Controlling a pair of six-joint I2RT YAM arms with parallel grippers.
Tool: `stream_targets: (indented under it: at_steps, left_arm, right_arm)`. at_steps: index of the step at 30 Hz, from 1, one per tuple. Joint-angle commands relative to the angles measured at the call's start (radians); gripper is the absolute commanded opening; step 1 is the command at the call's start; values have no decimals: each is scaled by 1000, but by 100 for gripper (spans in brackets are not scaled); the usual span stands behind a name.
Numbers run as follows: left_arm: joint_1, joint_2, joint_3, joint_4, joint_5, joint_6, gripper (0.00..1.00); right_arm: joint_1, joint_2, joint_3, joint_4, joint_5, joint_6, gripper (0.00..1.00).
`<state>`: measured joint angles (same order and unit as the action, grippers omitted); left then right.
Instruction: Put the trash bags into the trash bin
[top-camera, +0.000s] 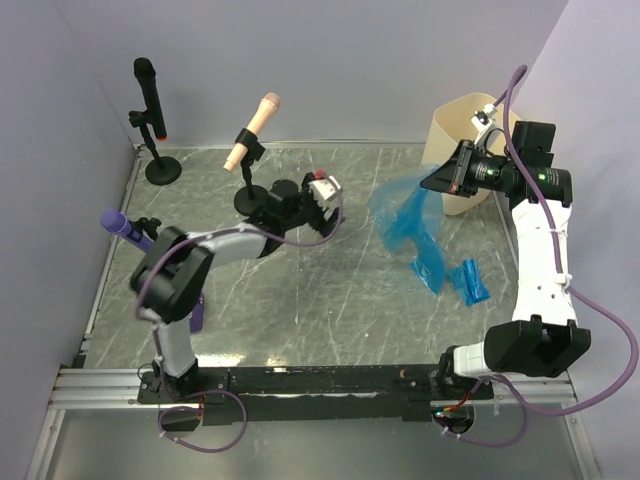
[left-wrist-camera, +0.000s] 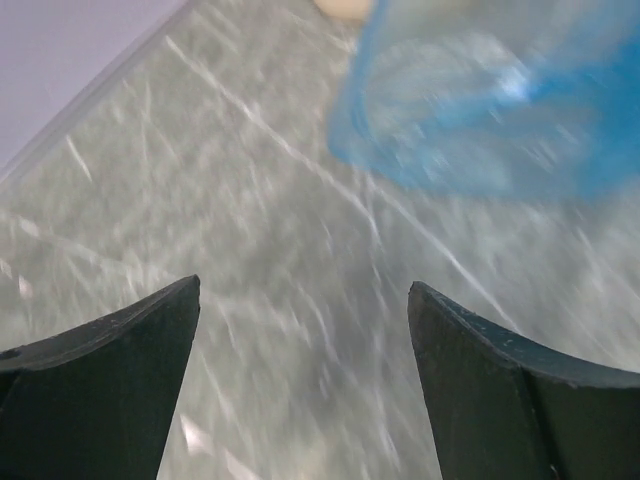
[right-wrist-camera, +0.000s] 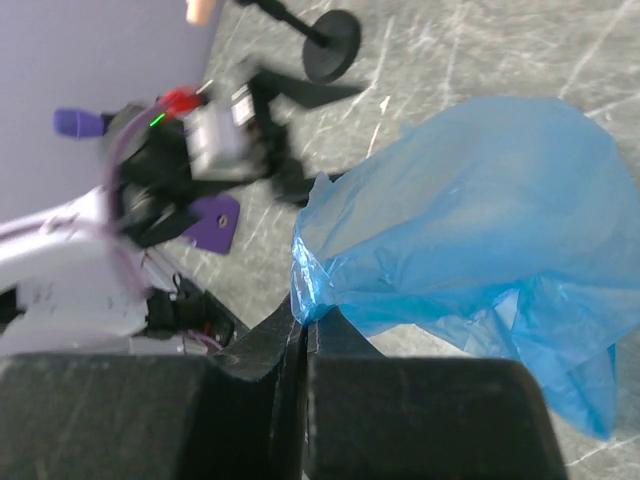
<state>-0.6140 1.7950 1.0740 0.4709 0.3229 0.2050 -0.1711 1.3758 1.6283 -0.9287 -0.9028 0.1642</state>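
Note:
A blue trash bag (top-camera: 405, 215) hangs over the table with its upper edge pinched in my right gripper (top-camera: 437, 181), which is shut on it just left of the cream trash bin (top-camera: 462, 125). In the right wrist view the shut gripper (right-wrist-camera: 305, 322) clamps the bag (right-wrist-camera: 470, 230) at its corner. A second, folded blue bag (top-camera: 468, 282) lies flat on the table below. My left gripper (top-camera: 332, 215) stands open and empty left of the hanging bag. Its wrist view shows the gripper (left-wrist-camera: 300, 305) spread over bare table, with the bag (left-wrist-camera: 500, 110) ahead.
Three microphones on stands occupy the left side: a black one (top-camera: 150, 100) at the back corner, a peach one (top-camera: 255, 125) behind my left gripper, and a purple one (top-camera: 125, 225) by the left arm. Grey walls close the back and both sides.

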Motion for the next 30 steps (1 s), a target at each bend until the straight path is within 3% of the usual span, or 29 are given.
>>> stream_targets:
  at_steps: [1, 8, 13, 18, 19, 23, 25, 26, 30]
  left_arm:
    - [-10, 150, 209, 190, -48, 17, 89]
    - [-10, 323, 428, 150, 204, 5, 88]
    - [-10, 323, 417, 68, 372, 5, 85]
    - [-16, 358, 406, 37, 432, 46, 83]
    - [-20, 381, 429, 11, 452, 54, 78]
    - [-12, 445, 572, -115, 496, -38, 30]
    - [13, 413, 583, -162, 473, -111, 5]
    - [34, 382, 566, -179, 449, -157, 1]
    - [103, 219, 497, -288, 315, -370, 1]
  right_arm:
    - [31, -55, 51, -48, -36, -69, 0]
    - [45, -106, 36, -96, -31, -94, 0]
    - [45, -110, 42, -105, -2, -98, 0]
    - [45, -107, 61, -143, -8, -113, 0]
    - [45, -107, 71, -157, -5, -126, 0]
    - [45, -116, 70, -205, 68, -201, 0]
    - [45, -112, 50, -214, 195, -230, 0]
    - [45, -107, 35, -211, 261, -245, 0]
    - [47, -58, -10, -181, 432, -327, 0]
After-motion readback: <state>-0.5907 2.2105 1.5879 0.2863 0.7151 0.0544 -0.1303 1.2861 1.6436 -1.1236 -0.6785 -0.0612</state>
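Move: About 10 cm to the left hand's right, some 3 cm farther out and nearly level, hangs the near edge of the blue bag; the mic stand's foot is 17 cm to this hand's left, 3 cm ahead and 14 cm below. The right hand still pinches the bag's top; from it the trash bin lies roughly 11 cm ahead, 12 cm right and 20 cm lower, and the second bag some 11 cm back, 11 cm right and 34 cm below. Reaching forward and right with open fingers, the left hand goes about 7 cm out to the bag's near edge, then draws partly back while still edging right, turning clockwise some 20 degrees; it sinks about 6 cm and shuts on the film, pinching it, then tips down and eases left. The right hand keeps its grip, backs off about 4 cm and finally dips rightward, rolling left side down. ##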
